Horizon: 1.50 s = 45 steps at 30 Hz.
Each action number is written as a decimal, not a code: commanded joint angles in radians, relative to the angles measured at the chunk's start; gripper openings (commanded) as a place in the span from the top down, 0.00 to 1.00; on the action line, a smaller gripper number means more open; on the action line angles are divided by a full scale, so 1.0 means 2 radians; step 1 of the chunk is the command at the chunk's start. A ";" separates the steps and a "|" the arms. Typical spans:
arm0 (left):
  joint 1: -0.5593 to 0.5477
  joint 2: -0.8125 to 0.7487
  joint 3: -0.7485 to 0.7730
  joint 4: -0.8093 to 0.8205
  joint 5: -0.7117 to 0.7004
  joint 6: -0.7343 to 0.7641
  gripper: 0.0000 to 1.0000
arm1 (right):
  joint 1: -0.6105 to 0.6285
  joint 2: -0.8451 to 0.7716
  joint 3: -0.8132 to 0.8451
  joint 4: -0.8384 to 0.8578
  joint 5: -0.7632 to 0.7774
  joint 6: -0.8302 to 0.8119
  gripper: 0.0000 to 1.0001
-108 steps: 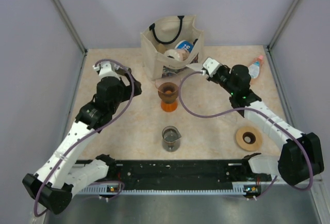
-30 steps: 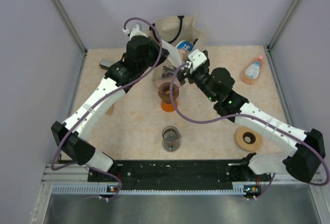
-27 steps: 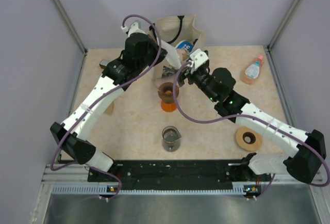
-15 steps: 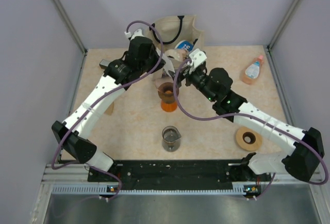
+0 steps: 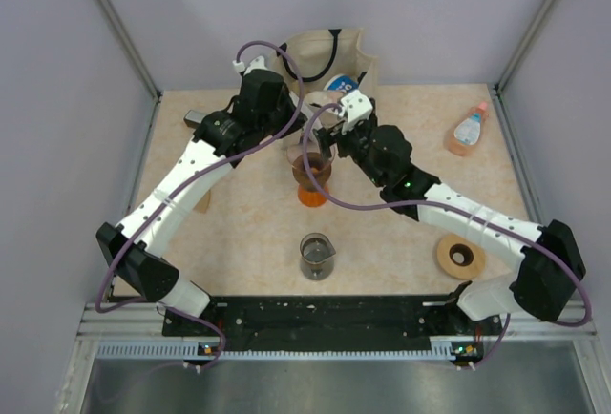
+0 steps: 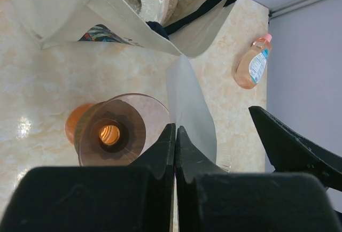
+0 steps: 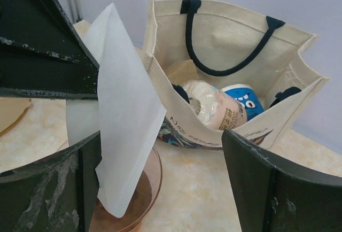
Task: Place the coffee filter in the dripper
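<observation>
My left gripper (image 6: 175, 129) is shut on the coffee filter (image 6: 189, 103), a flat white paper fan held by one edge. The filter (image 7: 125, 130) hangs upright, its lower corner over the mouth of the dripper (image 7: 152, 186). The pinkish-brown dripper (image 5: 310, 168) stands on an orange base in front of the bag. My right gripper (image 7: 160, 136) is open, facing the filter from the right. The paper sits close to its left finger, nothing pinched. In the top view the filter (image 5: 315, 118) shows between the two wrists.
A canvas tote bag (image 5: 329, 56) with packets stands just behind the dripper. A glass beaker (image 5: 316, 255) is nearer the arm bases, a tan flat ring (image 5: 460, 255) at the right front, and a small bottle (image 5: 468, 130) lies at the back right.
My right arm has swung left until its open jaws face the filter, and the jaws opened wide. My left gripper moved across and closed on the filter over the dripper.
</observation>
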 commanded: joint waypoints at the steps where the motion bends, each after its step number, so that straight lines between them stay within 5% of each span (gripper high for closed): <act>1: -0.002 -0.010 0.002 0.008 0.002 0.012 1.00 | 0.006 -0.001 0.030 0.036 0.019 0.008 0.14; 10: -0.012 -0.022 -0.002 0.010 0.006 0.037 1.00 | 0.005 0.039 0.064 0.023 0.058 0.011 0.18; 18: -0.015 -0.040 -0.018 0.006 -0.007 0.068 1.00 | 0.006 0.055 0.089 -0.012 0.088 0.014 0.49; 23: -0.015 -0.056 -0.026 -0.020 -0.022 0.107 1.00 | 0.005 0.053 0.108 -0.056 0.094 -0.001 0.86; 35: -0.015 -0.060 0.007 -0.133 -0.081 0.133 0.99 | 0.006 0.049 0.184 -0.249 0.035 0.018 1.00; 38: -0.015 -0.064 0.005 -0.138 -0.062 0.142 0.89 | 0.005 0.042 0.201 -0.290 -0.007 0.031 1.00; 45: -0.015 -0.108 -0.030 -0.078 -0.006 0.162 0.40 | 0.005 0.042 0.233 -0.350 -0.044 0.064 1.00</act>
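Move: The left fingers still hold the coffee filter, which hangs about 3 cm ahead and 2 cm left of the open right hand. The dripper on its carafe sits roughly 15 cm below both hands: from the left hand 4 cm back and 1 cm right, from the right hand 3 cm back and 4 cm left. The tote bag stands some 13 cm ahead of the left hand and 2 cm right, 18 cm lower. Right hand reaches 3 cm forward, pinches the filter, draws back; left, drifting back-left 7 cm, lets go. ##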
